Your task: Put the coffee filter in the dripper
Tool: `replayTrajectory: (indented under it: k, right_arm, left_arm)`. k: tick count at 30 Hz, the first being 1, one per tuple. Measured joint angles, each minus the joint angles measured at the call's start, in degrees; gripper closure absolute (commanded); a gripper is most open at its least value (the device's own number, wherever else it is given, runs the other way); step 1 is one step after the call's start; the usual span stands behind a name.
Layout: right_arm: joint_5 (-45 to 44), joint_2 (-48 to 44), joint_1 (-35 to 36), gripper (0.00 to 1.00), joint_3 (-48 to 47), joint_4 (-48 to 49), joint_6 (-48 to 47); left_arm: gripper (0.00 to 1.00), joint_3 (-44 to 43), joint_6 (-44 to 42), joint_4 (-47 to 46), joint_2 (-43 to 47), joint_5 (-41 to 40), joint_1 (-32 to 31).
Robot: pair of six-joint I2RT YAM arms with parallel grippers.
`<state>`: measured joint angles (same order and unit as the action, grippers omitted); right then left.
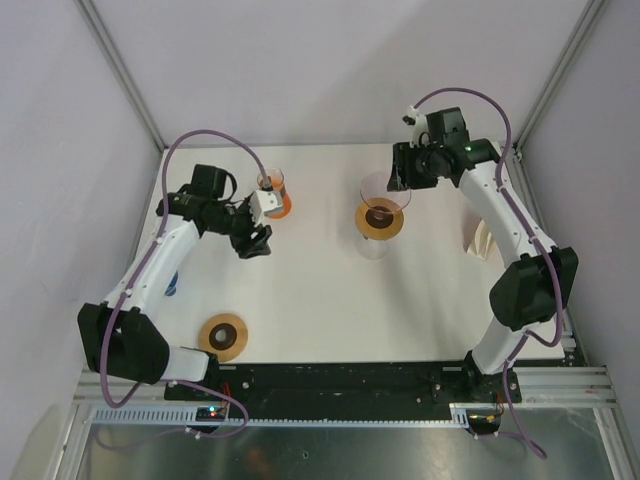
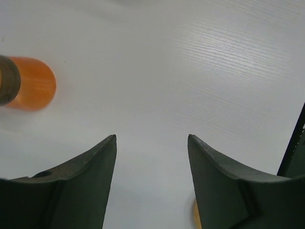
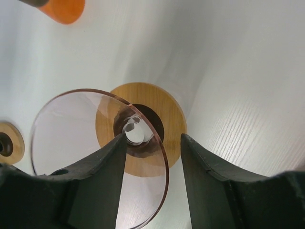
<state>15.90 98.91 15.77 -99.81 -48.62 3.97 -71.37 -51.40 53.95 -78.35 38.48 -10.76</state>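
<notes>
The dripper (image 1: 384,192) is a clear pinkish glass cone seated in a wooden ring (image 1: 380,224) on a glass stand at the table's middle right. My right gripper (image 1: 392,182) hovers over its far rim. In the right wrist view the dripper (image 3: 71,129) has its thin rim running between my right gripper's (image 3: 152,137) spread jaws, with a gap on the right side. The coffee filter (image 1: 481,238), a folded white paper, lies at the table's right edge beside the right arm. My left gripper (image 1: 256,243) hangs open over bare table (image 2: 152,137), holding nothing.
An orange cup (image 1: 274,193) stands at the back left, just beyond the left gripper, and shows as an orange cup (image 2: 31,88) in the left wrist view. A second wooden ring (image 1: 223,336) lies near the front left. A blue object (image 1: 172,285) peeks out under the left arm.
</notes>
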Motion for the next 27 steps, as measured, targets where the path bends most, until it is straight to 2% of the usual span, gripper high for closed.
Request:
replayTrajectory:
  k: [4, 9, 11, 12, 13, 14, 21, 27]
  right_arm:
    - [-0.13, 0.00, -0.02, 0.43, -2.99, -0.02, -0.11]
    - [-0.22, -0.63, -0.02, 0.36, -4.83, 0.59, -0.20]
    - [-0.24, -1.29, -0.04, 0.25, -4.83, 0.57, -0.24]
    - [-0.22, -1.70, -0.04, 0.14, -4.83, 0.59, -0.26]
    - [-0.20, -2.23, -0.04, 0.07, -4.83, 0.61, -0.37]
    - [-0.20, -2.80, -0.04, 0.04, -4.83, 0.72, -0.44]
    - [0.07, -10.08, -0.52, 0.01, -1.46, 3.72, -0.55]
    - [0.11, -18.14, -2.14, 0.01, 4.48, 6.36, 0.44]
  left_arm:
    - [0.38, 0.35, 1.95, -0.74, 0.02, -1.95, 1.09]
    - [0.37, 0.35, 6.10, -5.20, 0.48, -2.34, 3.41]
    - [0.37, 0.26, 8.20, -8.11, 0.76, -2.36, 3.67]
    - [0.36, -0.02, 9.31, -9.38, 0.72, -2.40, 3.67]
    - [0.36, -0.57, 10.29, -10.56, 0.39, -2.62, 3.67]
    - [0.36, -1.53, 11.21, -11.54, -0.26, -2.93, 3.65]
    - [0.35, -12.35, 15.04, -18.88, -13.20, -7.52, 2.47]
    - [0.33, -20.00, 14.93, -20.57, -25.57, -11.87, 0.57]
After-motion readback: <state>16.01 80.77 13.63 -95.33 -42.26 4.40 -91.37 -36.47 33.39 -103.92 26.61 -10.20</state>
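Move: Some 20 cm straight ahead of the left hand and about 12 cm below it stands the orange beaker. The dripper sits on its wooden ring and jar, about 26 cm to the right of the beaker and 10 cm nearer. It lies close by the right hand, roughly 4 cm to its left, 3 cm back and 6 cm below. From the right hand the coffee filter is about 23 cm to the right, 2 cm back and 19 cm lower. Reaching forward about 18 cm, the left hand heads for the orange beaker in a shallow arc, up and then down again, turning some 20 degrees counter-clockwise with its fingers still two-thirds open. Meanwhile the right hand rises about 11 cm clear of the dripper's rim, then also eases back and right, tilting its fingertips up and opening wide. ##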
